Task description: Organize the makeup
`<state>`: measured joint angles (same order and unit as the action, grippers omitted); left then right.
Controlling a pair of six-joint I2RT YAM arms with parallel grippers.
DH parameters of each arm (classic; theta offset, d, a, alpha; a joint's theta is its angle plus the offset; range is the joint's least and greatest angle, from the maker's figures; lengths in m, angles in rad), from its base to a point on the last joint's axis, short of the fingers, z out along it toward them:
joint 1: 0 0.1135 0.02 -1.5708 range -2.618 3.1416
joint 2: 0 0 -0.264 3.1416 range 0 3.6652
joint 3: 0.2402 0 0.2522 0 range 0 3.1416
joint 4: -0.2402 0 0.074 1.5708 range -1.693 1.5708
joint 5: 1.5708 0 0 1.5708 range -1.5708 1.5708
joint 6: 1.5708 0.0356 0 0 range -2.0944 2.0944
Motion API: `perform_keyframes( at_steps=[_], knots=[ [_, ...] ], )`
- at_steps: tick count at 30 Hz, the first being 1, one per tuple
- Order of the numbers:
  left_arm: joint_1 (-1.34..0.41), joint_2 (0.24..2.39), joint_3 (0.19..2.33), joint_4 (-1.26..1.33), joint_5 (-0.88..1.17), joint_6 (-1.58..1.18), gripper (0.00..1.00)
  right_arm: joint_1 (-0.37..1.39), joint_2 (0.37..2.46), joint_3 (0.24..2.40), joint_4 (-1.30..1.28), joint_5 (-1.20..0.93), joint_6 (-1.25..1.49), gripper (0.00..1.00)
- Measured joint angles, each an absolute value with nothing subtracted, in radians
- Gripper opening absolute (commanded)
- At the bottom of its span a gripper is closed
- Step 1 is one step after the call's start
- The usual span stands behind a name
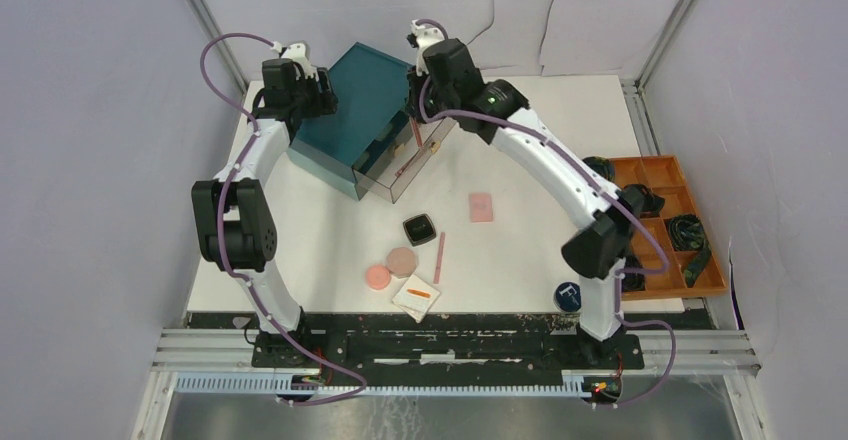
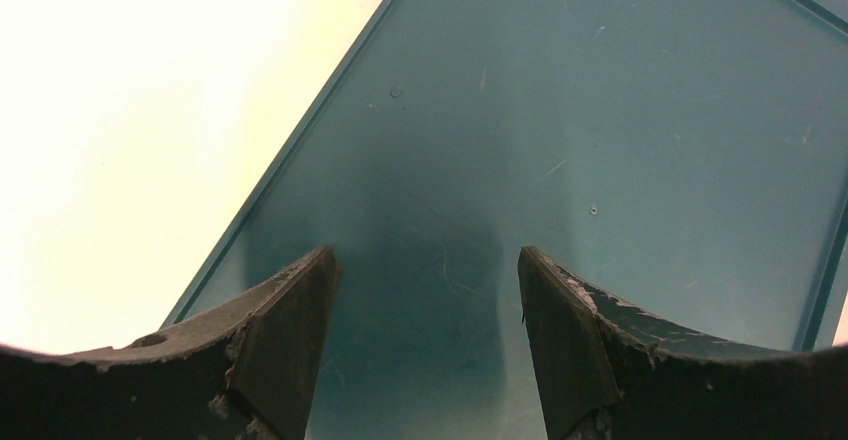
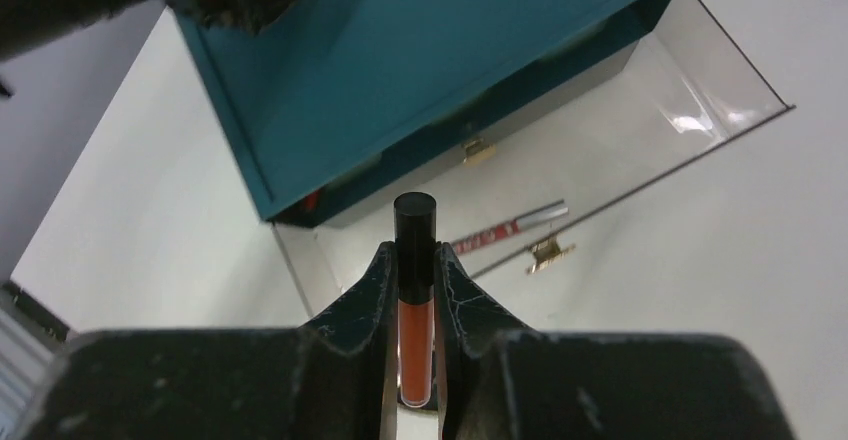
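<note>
My right gripper [image 3: 415,260] is shut on an orange-red lip gloss tube [image 3: 415,340] with a black cap, held above the teal box's pulled-out clear drawer [image 3: 640,130]. A red-and-silver stick [image 3: 510,227] lies in that drawer. From above, the right gripper [image 1: 413,125] hangs at the drawer's back. My left gripper [image 2: 425,260] is open and empty over the teal box lid [image 2: 560,130]. On the table lie a black compact [image 1: 419,229], pink square [image 1: 481,207], beige disc [image 1: 401,261], pink disc [image 1: 377,277], pink stick [image 1: 439,257], white pad [image 1: 416,296] and dark-blue tin [image 1: 568,295].
The teal drawer box [image 1: 360,100] stands at the back left, its drawer open toward the front right. An orange compartment tray [image 1: 670,222] with dark rolled bundles sits at the right edge. White walls close in the back and both sides.
</note>
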<state>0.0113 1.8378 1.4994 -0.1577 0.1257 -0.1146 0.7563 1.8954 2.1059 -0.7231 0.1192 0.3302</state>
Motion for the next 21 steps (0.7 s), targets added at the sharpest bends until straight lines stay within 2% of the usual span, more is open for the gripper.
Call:
perform_keyframes(
  at_steps=[6, 7, 10, 11, 14, 17, 21],
  knots=[
    [0.011, 1.838, 1.499, -0.158, 0.127, -0.115, 0.75, 0.675, 2.152, 2.249, -0.682, 0.043, 0.395, 0.11],
    [0.012, 1.838, 1.499, -0.158, 0.129, -0.115, 0.75, 0.668, 2.178, 2.249, -0.679, 0.039, 0.406, 0.17],
    [0.013, 1.837, 1.499, -0.158, 0.132, -0.115, 0.75, 0.656, 2.228, 2.236, -0.642, 0.025, 0.439, 0.41],
    [0.013, 1.837, 1.499, -0.157, 0.132, -0.115, 0.75, 0.656, 2.23, 2.226, -0.627, 0.026, 0.447, 0.44],
    [0.014, 1.837, 1.499, -0.157, 0.133, -0.115, 0.75, 0.659, 2.23, 2.223, -0.582, 0.025, 0.464, 0.64],
    [0.014, 1.837, 1.499, -0.156, 0.133, -0.115, 0.75, 0.661, 2.224, 2.206, -0.542, 0.027, 0.459, 0.68],
    [0.014, 1.837, 1.499, -0.156, 0.133, -0.115, 0.75, 0.663, 2.17, 2.106, -0.516, 0.035, 0.445, 0.68]
  ],
)
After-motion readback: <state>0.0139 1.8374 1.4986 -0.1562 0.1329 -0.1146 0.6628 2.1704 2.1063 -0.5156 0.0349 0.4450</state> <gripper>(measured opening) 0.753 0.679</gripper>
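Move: Just below my right fingers hangs the black-capped lip tube I already grip. The open drawer it goes to has its middle about 6 cm ahead of my right hand, 1 cm left and some 25 cm below. In it a red tube lies about 3 cm ahead of my hand and 1 cm left; the cabinet's middle is roughly 12 cm ahead and 9 cm left. From my left hand the drawer is about 17 cm right, 7 cm back and 13 cm below. I dip my right hand about 11 cm down towards the open drawer while reaching some 8 cm forward and slightly left, tipping the fingers down around 10 degrees. Low over the drawer I brake, open my fingers wide and let go of the black-capped tube, staying above it. ##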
